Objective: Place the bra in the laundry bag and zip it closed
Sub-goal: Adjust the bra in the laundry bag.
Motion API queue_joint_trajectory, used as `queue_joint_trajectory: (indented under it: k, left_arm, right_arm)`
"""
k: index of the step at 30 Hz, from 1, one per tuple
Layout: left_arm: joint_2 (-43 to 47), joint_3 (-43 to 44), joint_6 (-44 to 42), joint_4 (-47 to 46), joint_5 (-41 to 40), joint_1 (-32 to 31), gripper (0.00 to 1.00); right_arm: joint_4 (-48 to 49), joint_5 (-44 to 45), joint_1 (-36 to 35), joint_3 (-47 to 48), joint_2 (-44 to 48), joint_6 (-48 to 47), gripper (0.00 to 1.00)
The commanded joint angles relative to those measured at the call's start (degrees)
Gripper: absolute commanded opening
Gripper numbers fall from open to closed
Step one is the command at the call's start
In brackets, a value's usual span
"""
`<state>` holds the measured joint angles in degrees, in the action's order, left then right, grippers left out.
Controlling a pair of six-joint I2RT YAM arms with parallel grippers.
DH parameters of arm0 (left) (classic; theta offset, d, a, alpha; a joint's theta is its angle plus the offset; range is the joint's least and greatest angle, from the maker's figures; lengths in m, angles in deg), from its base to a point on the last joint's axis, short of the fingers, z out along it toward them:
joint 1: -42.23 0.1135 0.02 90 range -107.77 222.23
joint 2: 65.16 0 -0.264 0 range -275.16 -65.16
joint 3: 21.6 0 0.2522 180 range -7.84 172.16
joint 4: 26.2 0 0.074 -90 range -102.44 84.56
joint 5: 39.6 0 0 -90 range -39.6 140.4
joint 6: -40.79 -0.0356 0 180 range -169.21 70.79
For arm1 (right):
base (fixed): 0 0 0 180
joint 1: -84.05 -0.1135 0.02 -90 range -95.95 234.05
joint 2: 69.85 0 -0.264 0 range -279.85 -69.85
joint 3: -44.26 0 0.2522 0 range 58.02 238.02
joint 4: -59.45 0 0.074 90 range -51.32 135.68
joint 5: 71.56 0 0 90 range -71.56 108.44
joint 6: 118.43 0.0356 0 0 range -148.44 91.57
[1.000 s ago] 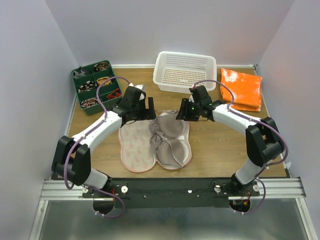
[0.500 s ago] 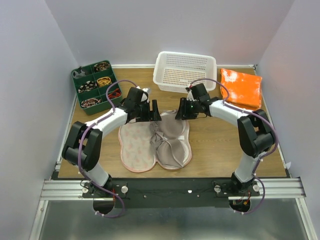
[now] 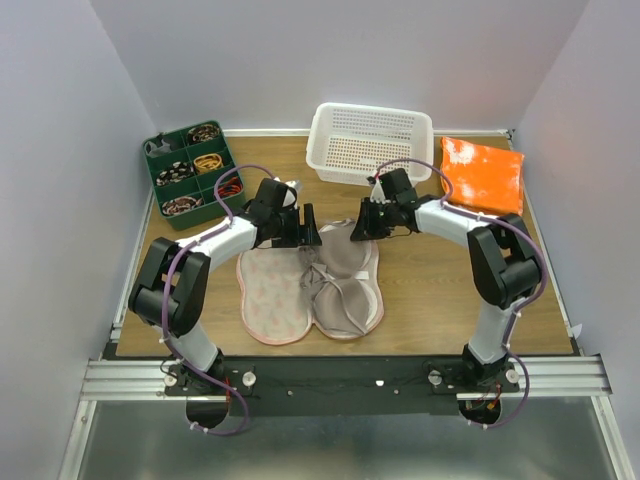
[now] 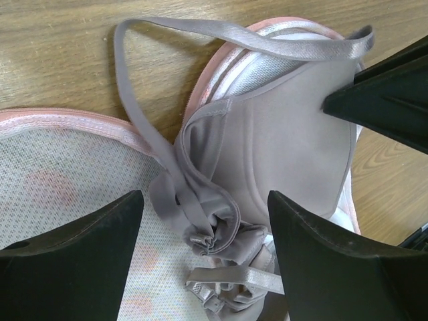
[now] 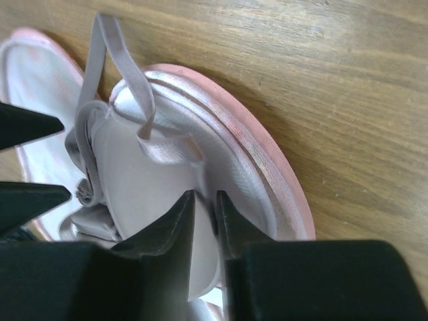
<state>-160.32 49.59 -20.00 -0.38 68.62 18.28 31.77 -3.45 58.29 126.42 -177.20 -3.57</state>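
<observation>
The laundry bag (image 3: 268,292) lies open flat, its two pale pink halves side by side. The taupe bra (image 3: 345,280) rests on the right half, one thin strap (image 4: 127,87) looping onto the wood beyond the rim. My left gripper (image 3: 308,233) is open over the bra's bunched middle (image 4: 221,234), one finger on either side, above the bag's mesh lining (image 4: 60,180). My right gripper (image 3: 358,228) is at the bag's far right rim (image 5: 264,157), its jaws nearly together on the thin edge of a bra cup (image 5: 147,187).
A white perforated basket (image 3: 370,143) stands behind the bag. An orange-and-white folded cloth (image 3: 484,177) lies at the back right. A green compartment tray (image 3: 190,172) of small items sits at the back left. The walls close in on both sides.
Both grippers have moved inward to the far end of the bag: the left one rightward over the bra's middle, the right one leftward onto the cup. The bag has not moved.
</observation>
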Motion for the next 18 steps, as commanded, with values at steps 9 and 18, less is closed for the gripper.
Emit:
queue_joint_trajectory:
  k: [9, 18]
  left_arm:
    - [0.1, -0.1, 0.3, -0.2, -0.9, 0.7, 0.82]
    - [1.0, 0.1, 0.5, -0.1, -1.7, 0.8, 0.81]
  right_arm:
    - [4.6, 2.8, 0.4, -5.2, 5.6, 2.2, 0.01]
    - [7.0, 8.5, 0.5, -7.1, 7.8, 3.7, 0.01]
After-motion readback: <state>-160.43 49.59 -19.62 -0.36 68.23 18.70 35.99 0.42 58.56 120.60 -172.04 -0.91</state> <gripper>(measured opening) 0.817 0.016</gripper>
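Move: The bra's strap end, on the far cup's outer edge, lies right between the right hand's half-closed fingertips. The middle of that far cup is about 3 cm to the left and 3 cm back, some 1 cm below; the bunched middle of the bra is about 9 cm left and 4 cm back. The laundry basket stands roughly 20 cm ahead and 3 cm left. From the left hand, the strap end is about 10 cm to the right, 1 cm ahead and 2 cm lower. The strap end on the far cup's edge is pinched as the right fingers shut from about a third open. The right hand then draws it roughly 1.5 cm to the right, away from the bra's bunched middle, while rising just under 1 cm and turning about 5 degrees clockwise. ##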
